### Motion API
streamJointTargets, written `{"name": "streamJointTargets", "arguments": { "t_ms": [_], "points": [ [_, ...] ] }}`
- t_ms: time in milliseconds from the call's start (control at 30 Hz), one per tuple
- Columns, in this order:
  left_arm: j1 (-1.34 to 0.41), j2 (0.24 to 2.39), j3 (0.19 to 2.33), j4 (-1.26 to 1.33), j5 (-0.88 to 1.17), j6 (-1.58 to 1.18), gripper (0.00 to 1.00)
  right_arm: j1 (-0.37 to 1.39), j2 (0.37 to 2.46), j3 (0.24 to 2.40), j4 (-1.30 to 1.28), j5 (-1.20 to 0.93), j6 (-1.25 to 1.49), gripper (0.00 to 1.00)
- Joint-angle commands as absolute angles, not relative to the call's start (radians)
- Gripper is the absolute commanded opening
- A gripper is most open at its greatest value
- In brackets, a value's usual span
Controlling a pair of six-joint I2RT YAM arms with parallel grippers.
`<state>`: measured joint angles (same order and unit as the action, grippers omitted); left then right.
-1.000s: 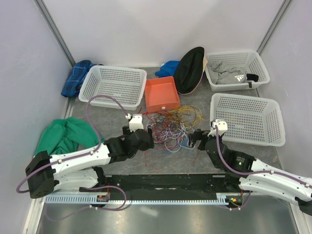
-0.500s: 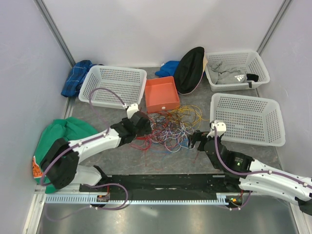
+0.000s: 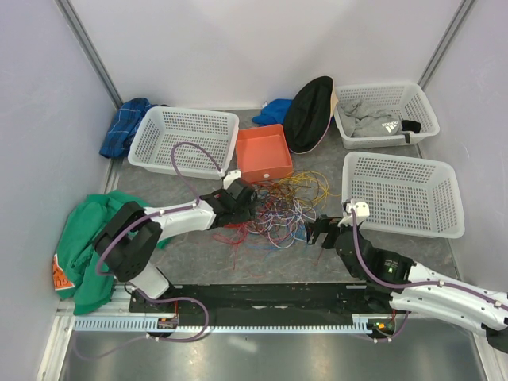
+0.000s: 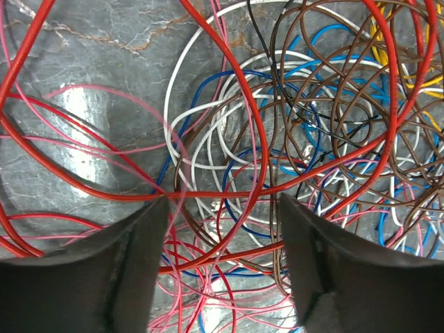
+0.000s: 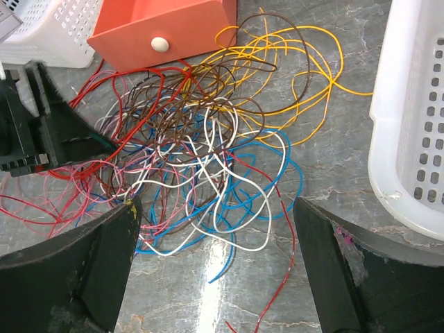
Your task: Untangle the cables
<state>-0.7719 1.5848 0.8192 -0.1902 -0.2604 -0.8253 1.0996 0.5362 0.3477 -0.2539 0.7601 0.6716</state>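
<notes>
The cables lie in one tangle of red, pink, blue, white, brown and yellow loops on the grey table, in front of the orange box. My left gripper is down on the tangle's left side. In the left wrist view its jaws stand apart, with red, pink and blue cables running between and beyond them, none pinched. My right gripper hovers at the tangle's near right edge, open; its wrist view shows the cables ahead of the gripper and white loops and blue and red cables between the fingers.
An orange box with a white knob sits just behind the tangle. White baskets stand at back left, right and back right. A green cloth lies at left, with a black hat and blue cloths at the back.
My left arm has reached forward and right, bringing its gripper onto the tangle's left side, and its jaws have narrowed. The right gripper has drawn back slightly toward the near edge.
</notes>
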Motion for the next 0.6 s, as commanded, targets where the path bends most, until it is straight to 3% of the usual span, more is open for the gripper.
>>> {"name": "streamJointTargets", "arguments": {
  "t_ms": [0, 33, 67, 167, 367, 567],
  "points": [
    [-0.776, 1.594, 0.825, -0.176, -0.265, -0.836, 0.41, 1.103, 0.552, 0.362, -0.227, 0.765, 0.681, 0.98],
    [-0.776, 1.588, 0.824, -0.179, -0.271, -0.836, 0.34, 1.103, 0.560, 0.370, -0.227, 0.765, 0.678, 0.98],
    [-0.776, 1.580, 0.821, -0.181, -0.278, -0.836, 0.20, 1.103, 0.572, 0.373, -0.227, 0.765, 0.677, 0.98],
    [-0.781, 1.505, 0.815, -0.201, -0.317, -0.828, 0.02, 1.103, 0.587, 0.387, -0.225, 0.759, 0.676, 0.98],
    [-0.793, 1.261, 0.892, -0.325, -0.374, -0.766, 0.02, 1.104, 0.578, 0.416, -0.227, 0.753, 0.666, 0.98],
    [-0.793, 1.066, 1.043, -0.377, -0.293, -0.643, 0.02, 1.103, 0.557, 0.463, -0.218, 0.758, 0.647, 0.98]
  ]
}}
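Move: Red and pink cable strands lie between the left hand's parted fingers, about 1 cm below the hand point and practically straight under it. The brown tangle is some 8 cm to its right and 4 cm ahead; the yellow cables about 18 cm right and 8 cm ahead; the orange box roughly 18 cm ahead and 6 cm right. From the right hand, those strands are about 24 cm left, 8 cm ahead and 12 cm lower. Staying put at first, low over the cables, the left hand shuts its fingers on the red and pink strands and pinches them. It then goes nearly straight up, ever faster, about 16 cm, drawing the pinched strands up away from the pile while the wrist tips some 20 degrees so that the fingers point more forward. ##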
